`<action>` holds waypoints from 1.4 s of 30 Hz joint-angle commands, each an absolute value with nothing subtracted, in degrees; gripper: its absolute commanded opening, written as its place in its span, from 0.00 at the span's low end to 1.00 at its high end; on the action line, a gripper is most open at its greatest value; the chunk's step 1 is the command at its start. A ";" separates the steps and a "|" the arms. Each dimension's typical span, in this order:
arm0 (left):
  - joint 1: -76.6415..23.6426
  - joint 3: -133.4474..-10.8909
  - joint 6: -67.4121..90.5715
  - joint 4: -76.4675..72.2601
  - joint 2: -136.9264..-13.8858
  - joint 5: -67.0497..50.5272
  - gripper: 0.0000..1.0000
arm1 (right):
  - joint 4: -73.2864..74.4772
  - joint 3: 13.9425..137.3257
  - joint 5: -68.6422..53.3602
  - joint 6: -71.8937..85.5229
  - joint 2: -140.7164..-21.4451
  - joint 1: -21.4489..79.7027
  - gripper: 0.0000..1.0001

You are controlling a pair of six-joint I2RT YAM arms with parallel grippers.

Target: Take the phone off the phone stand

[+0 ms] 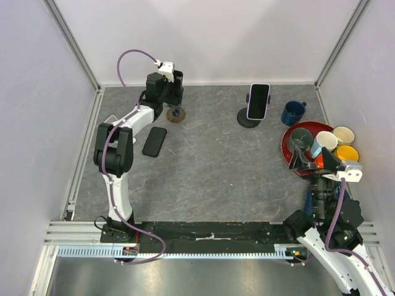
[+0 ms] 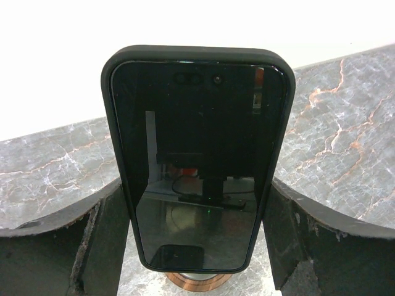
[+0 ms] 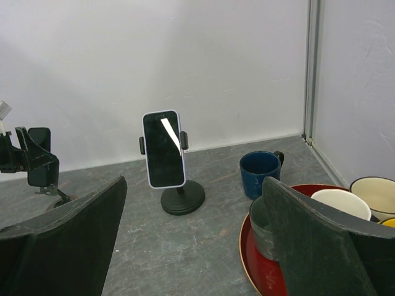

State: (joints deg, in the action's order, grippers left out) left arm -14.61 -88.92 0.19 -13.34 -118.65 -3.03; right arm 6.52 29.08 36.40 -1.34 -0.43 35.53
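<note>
A black phone [image 2: 196,160] stands upright on a small stand with a round wooden base [image 1: 177,115] at the back left. My left gripper [image 1: 174,92] is closed on this phone, with one finger [image 2: 105,240] on each side, gripping its edges. A second phone in a pale case [image 1: 258,100] sits clamped in a black stand [image 1: 248,118] at the back right; it also shows in the right wrist view [image 3: 163,149]. My right gripper [image 1: 311,161] is open and empty near the right edge, well short of that stand.
Another black phone [image 1: 154,141] lies flat on the table left of centre. A blue mug [image 1: 293,113] stands right of the black stand. A red tray [image 1: 290,137] at the right holds several cups. Walls enclose the table at the back and both sides.
</note>
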 commanded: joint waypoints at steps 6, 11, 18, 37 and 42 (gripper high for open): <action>-14.85 -87.80 3.95 -18.91 -108.73 -1.41 0.40 | 5.89 30.41 36.21 -1.67 -0.26 36.03 0.98; -15.03 -87.28 6.94 -9.86 -103.11 -0.18 0.39 | 6.24 30.85 36.21 -1.49 -0.26 36.04 0.98; -15.99 -84.73 11.07 9.56 -96.34 0.44 0.40 | 6.94 31.29 36.04 -0.70 -0.26 36.04 0.98; -25.49 -77.88 15.11 31.73 -98.35 4.92 0.43 | 8.35 31.82 35.51 -0.17 -0.26 36.04 0.98; -26.19 -76.90 16.08 31.82 -102.12 7.29 0.43 | 8.26 31.73 35.68 -0.26 -0.18 36.04 0.98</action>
State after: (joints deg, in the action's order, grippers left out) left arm -25.58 -77.08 12.99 32.71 -100.03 4.73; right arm 8.71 29.95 35.83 -0.62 -0.43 35.68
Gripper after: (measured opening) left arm 0.806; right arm 0.982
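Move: The left hand already has the phone pinched by its sides; the bare table where it is headed lies about 19 cm back, 1 cm to the right and 14 cm below. The wooden stand base is about 3 cm back, 1 cm right and 14 cm down, and the first phone lies flat some 19 cm back and 8 cm left. From the idle right hand that bare table is about 21 cm ahead, 59 cm left and 31 cm below. Left hand lifts the pinched phone, then carries it 21 cm back and down towards bare table, fingertips dipping. ##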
